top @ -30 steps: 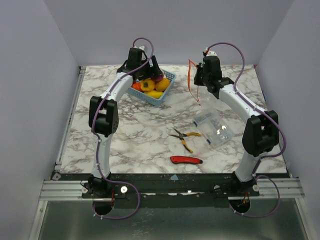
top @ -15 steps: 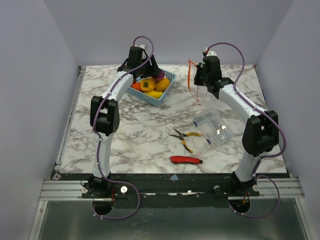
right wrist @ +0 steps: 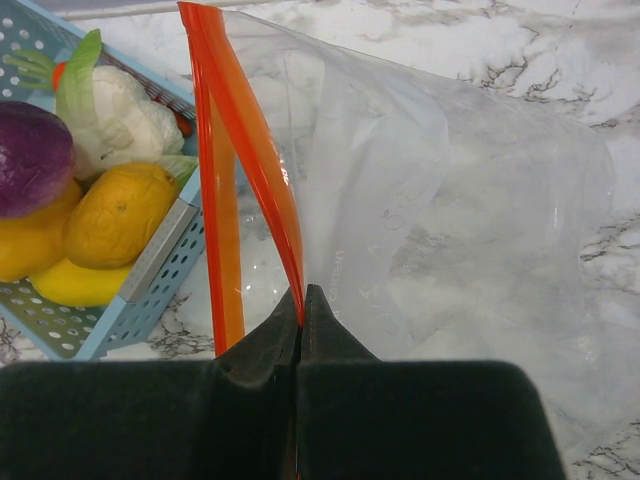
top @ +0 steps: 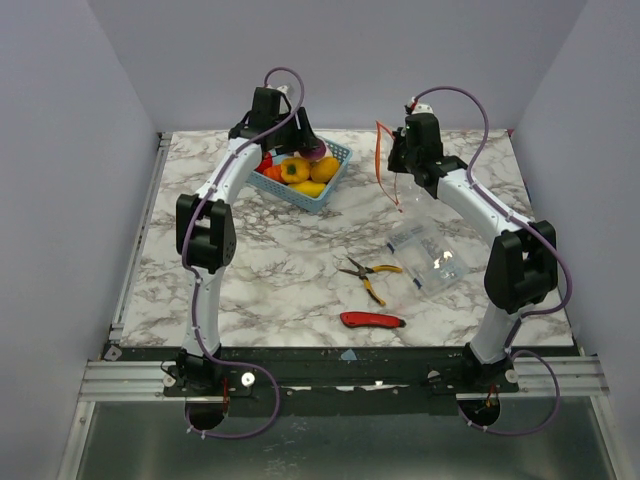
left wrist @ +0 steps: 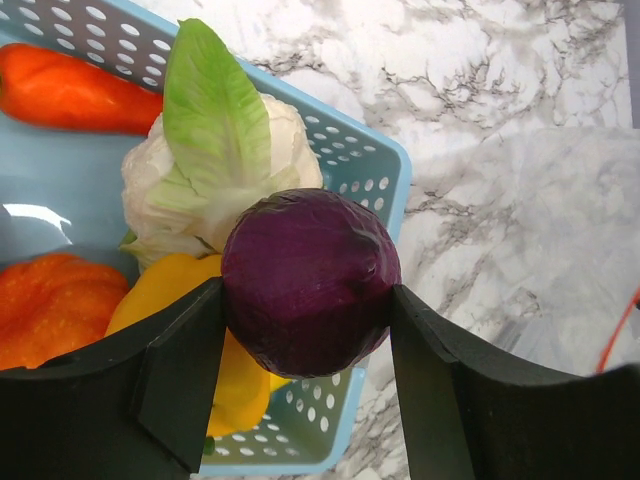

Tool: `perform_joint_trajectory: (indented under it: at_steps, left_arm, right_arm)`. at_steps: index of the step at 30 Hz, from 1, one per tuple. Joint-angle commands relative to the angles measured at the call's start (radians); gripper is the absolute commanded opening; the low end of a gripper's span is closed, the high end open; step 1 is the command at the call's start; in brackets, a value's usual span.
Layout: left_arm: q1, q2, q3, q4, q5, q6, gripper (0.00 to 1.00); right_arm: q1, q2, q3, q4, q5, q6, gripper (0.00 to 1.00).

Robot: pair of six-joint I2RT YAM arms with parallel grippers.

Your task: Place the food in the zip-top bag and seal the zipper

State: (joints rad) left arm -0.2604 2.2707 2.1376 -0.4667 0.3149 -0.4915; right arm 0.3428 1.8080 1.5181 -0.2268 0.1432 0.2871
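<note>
My left gripper (left wrist: 307, 300) is shut on a round purple food piece (left wrist: 310, 265), held over the right corner of the light blue mesh basket (left wrist: 385, 175). In the basket lie a white cauliflower with a green leaf (left wrist: 215, 150), an orange carrot (left wrist: 70, 90), several yellow pieces (left wrist: 165, 295) and an orange one (left wrist: 45, 310). My right gripper (right wrist: 302, 298) is shut on the red-orange zipper (right wrist: 250, 160) of the zip-top bag (right wrist: 460, 200). The bag's mouth gapes and it hangs above the table to the right of the basket (top: 335, 175).
A stiff clear packet (top: 425, 255) lies under the right arm. Yellow-handled pliers (top: 368, 272) lie in the middle of the marble table (top: 270, 270), and a red utility knife (top: 372, 320) lies near its front edge.
My left gripper has closed on the purple piece and risen a little over the basket. The right arm and the bag have not moved.
</note>
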Motion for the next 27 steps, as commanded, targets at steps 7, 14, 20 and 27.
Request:
perform_joint_trajectory:
  at_steps: [7, 14, 20, 27]
  left_arm:
    - [-0.007, -0.307, -0.226, 0.093, 0.337, -0.135, 0.00]
    - [-0.112, -0.420, -0.497, 0.524, 0.453, -0.415, 0.00]
    - [-0.176, -0.330, -0.431, 0.546, 0.421, -0.480, 0.00]
    - [-0.184, -0.295, -0.477, 0.517, 0.375, -0.461, 0.00]
  right_arm:
    - [-0.007, -0.012, -0.015, 0.004, -0.046, 0.019, 0.01]
    - [-0.005, -0.031, -0.023, 0.012, -0.107, 0.051, 0.01]
    - [-0.006, -0.046, -0.029, 0.022, -0.192, 0.088, 0.00]
    - [-0.005, -0.093, -0.042, 0.047, -0.257, 0.137, 0.01]
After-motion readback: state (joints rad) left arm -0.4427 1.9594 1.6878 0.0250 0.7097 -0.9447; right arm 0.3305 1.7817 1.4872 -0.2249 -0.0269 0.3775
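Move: About 18 cm to the right of the left hand, some 5 cm nearer the base and roughly level, is the bag's orange-lipped mouth; the left fingers already hold the purple cabbage just above the basket. From that hand the basket's middle is 3 cm back, 6 cm left and 6 cm down, the mango 5 cm back, 2 cm right and 3 cm down. The bag mouth is in the right fingers, its middle about 1 cm to their left. Carrying the purple cabbage in an unchanged grip, the left hand pulls back and up about 12 cm away from the basket, then sweeps some 13 cm right towards the bag mouth, rolling its right side up and turning clockwise, and sinks slightly at the end. The right hand keeps its pinch on the zipper lip and eases a couple of centimetres left and slightly back, tilting a little. ##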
